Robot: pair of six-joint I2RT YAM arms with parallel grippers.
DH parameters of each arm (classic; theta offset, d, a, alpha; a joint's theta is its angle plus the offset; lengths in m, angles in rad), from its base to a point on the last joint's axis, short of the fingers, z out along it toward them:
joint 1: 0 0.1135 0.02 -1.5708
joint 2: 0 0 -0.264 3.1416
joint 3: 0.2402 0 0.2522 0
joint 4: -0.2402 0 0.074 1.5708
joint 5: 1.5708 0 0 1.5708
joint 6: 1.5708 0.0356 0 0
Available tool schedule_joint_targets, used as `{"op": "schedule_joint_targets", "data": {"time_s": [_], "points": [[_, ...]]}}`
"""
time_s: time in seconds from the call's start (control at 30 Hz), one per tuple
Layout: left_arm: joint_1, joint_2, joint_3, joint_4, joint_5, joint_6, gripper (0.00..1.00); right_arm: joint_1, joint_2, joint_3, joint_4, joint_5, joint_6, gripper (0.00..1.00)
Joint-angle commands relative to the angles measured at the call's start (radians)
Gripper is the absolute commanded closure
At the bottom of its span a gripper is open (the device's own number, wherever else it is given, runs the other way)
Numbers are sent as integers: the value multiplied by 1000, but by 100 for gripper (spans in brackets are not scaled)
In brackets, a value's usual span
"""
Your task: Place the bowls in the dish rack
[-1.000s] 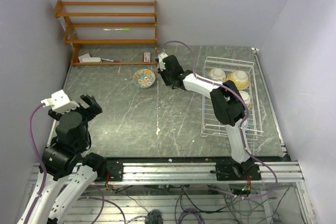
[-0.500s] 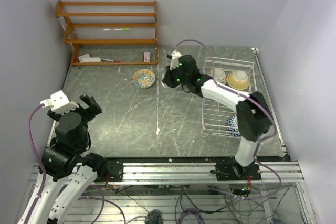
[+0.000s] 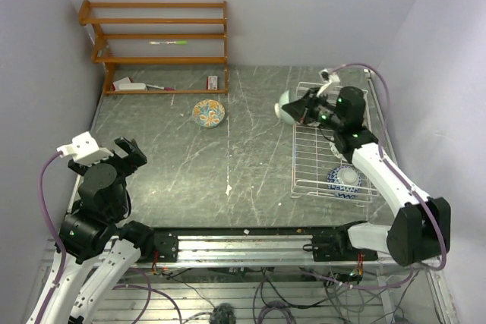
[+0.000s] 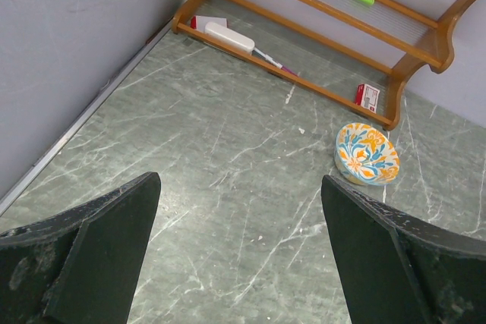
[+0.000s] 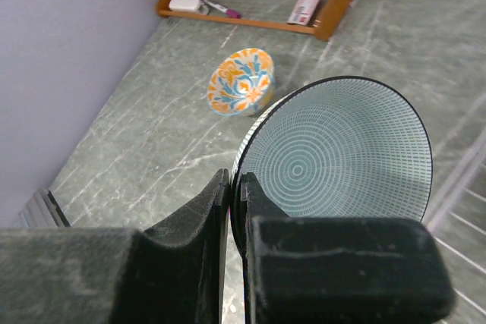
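My right gripper is shut on the rim of the pale teal bowl, holding it on edge in the air at the dish rack's far left corner. In the right wrist view the fingers pinch that bowl's rim. A colourful bowl sits upright on the table to the left. A bowl lies upside down in the rack's near right corner. My left gripper hovers open over the near left of the table, far from the colourful bowl.
A wooden shelf unit stands at the far left against the wall, with markers and small boxes on it. Walls close in on the left and right. My right arm reaches over the rack and hides its far part.
My right arm has swung right from the table's middle to the rack's far left corner, carrying the teal bowl. The left arm has not moved.
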Motion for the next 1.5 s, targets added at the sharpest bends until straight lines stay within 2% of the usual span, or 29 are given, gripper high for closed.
{"op": "schedule_joint_targets", "data": {"time_s": [0.0, 0.37, 0.73, 0.8, 0.87, 1.1, 1.2, 1.37, 1.47], "points": [[7, -14, 0, 21, 3, -3, 2, -111, -88, -55, 14, -173, 87, 99], [7, -17, -3, 35, 22, 5, 2, -325, -183, -314, 153, -406, 290, 98], [7, 0, -3, 41, 25, 8, 2, -460, -156, -558, 522, -512, 580, 98], [7, 4, -3, 39, 26, 7, 2, -496, -117, -617, 668, -536, 681, 98], [7, 10, -3, 39, 27, 6, 2, -526, -52, -675, 888, -562, 797, 98], [7, 14, -1, 37, 20, 3, 2, -582, 342, -764, 1621, -593, 1164, 97], [7, 15, -1, 33, 18, 1, 2, -593, 474, -749, 1675, -601, 1181, 95], [7, 17, 0, 27, 12, -4, 2, -603, 507, -726, 1669, -607, 1155, 93], [7, 21, -1, 34, 10, -2, 2, -624, 518, -719, 1669, -608, 1164, 87]]}}
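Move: The green bowl is already held by its rim in the right hand. It is bound for the empty left side of the dish rack, about 8 cm to this hand's right, 3 cm back and 20 cm below. The orange-flowered bowl sits in the rack about 11 cm beyond that spot; the blue bowl lies some 16 cm back and 21 cm right of the hand. From the left hand, the empty rack spot is about 62 cm right, 11 cm ahead and 23 cm below. Rightward, down and a little back, the right arm carries the green bowl over the rack's left part, travelling about 12 cm right, 9 cm down and 5.5 cm back. The hand rolls some 50 degrees about its fingers, clockwise seen from behind it, while they keep pointing forward-left; it rises about a centimetre near the end. The fingers keep their hold on the rim. ##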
